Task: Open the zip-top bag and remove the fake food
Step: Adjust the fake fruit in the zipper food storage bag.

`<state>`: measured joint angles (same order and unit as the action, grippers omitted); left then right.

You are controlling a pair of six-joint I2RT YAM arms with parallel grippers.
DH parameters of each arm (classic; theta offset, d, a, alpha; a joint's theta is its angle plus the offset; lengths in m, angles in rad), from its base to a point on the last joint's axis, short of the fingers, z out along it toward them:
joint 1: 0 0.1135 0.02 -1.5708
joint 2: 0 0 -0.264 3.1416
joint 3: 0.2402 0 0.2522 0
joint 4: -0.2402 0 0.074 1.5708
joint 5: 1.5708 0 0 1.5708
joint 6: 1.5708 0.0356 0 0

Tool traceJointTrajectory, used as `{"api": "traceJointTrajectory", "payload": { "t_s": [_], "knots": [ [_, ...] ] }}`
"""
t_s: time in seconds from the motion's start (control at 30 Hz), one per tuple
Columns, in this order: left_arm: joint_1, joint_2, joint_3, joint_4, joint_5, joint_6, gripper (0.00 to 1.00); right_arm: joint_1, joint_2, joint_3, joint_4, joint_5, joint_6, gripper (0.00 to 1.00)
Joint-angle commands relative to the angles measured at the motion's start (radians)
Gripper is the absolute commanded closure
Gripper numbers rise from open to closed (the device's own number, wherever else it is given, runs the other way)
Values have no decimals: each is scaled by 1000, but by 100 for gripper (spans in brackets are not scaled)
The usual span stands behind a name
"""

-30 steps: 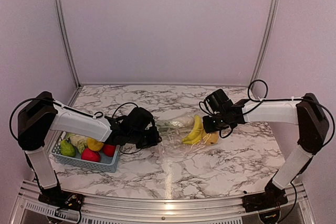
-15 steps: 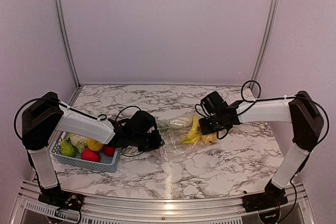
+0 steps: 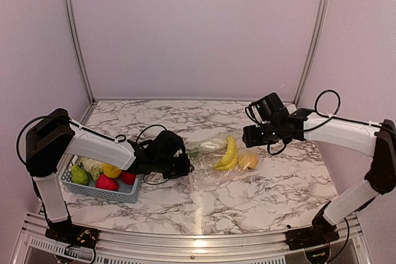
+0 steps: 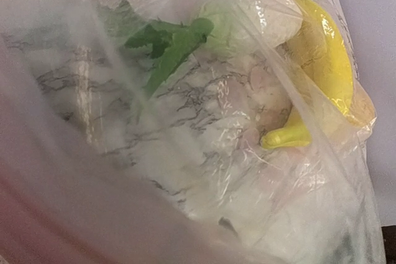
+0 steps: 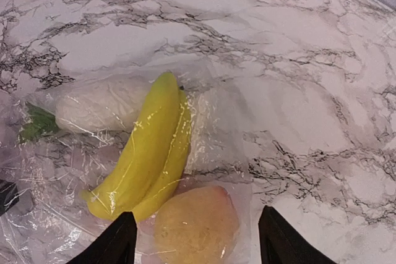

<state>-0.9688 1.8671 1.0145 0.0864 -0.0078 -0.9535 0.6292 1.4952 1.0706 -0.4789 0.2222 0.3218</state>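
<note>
The clear zip-top bag [image 3: 207, 168] lies crumpled on the marble, holding yellow bananas [image 3: 229, 153], a white radish with green leaves and a round yellow-orange fruit [image 3: 249, 161]. My left gripper [image 3: 182, 166] sits at the bag's left edge, shut on the plastic; in the left wrist view the bag [image 4: 204, 153] drapes over the lens and hides the fingers, with the banana [image 4: 328, 60] and white radish seen through it. My right gripper [image 5: 198, 242] hovers open above the bag's right end. The round fruit [image 5: 195, 227] lies below its spread fingertips [image 5: 120, 239], the bananas [image 5: 154, 153] beside it.
A light blue basket [image 3: 117, 195] at the near left holds a green pear [image 3: 79, 175], red apples [image 3: 106, 183] and a yellow fruit [image 3: 112, 170]. Metal rails and walls close off the back and sides of the marble table [image 3: 278, 190].
My right gripper has opened its jaws and risen above the bag. The food stays in the bag. The left arm has barely moved.
</note>
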Motion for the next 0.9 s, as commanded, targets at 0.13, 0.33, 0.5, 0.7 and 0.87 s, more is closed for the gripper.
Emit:
{"api": "traceJointTrajectory", "payload": {
  "t_s": [0.13, 0.33, 0.5, 0.7, 0.87],
  "knots": [
    [-6, 2, 16, 10, 3, 25, 82, -88, -144, -159, 31, -122, 79, 45],
    [-6, 3, 19, 5, 0, 29, 83, -125, -168, -224, 58, -171, 91, 53],
    [-6, 3, 19, 1, -1, 29, 83, -127, -150, -257, 86, -168, 93, 57],
    [-6, 2, 24, -3, -3, 29, 82, -128, -103, -279, 108, -124, 101, 65],
    [-5, 4, 24, -7, -4, 32, 82, -128, -68, -291, 141, -138, 94, 67]
  ]
}}
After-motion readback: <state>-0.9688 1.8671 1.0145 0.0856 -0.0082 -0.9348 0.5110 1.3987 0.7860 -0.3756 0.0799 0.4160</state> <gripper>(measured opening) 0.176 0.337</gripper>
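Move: The orange fruit in the bag lies below the right hand, about 11 cm down, some 2 cm back and level sideways. The bananas are about 7 cm to that hand's left, 2 cm ahead; the white vegetable is roughly 14 cm left and 6 cm ahead. From the left hand, the fruit lies some 24 cm right, 5 cm ahead and slightly lower. The right hand sinks about 6 cm, swinging right and back to the orange fruit's right side, fingers closing halfway. ##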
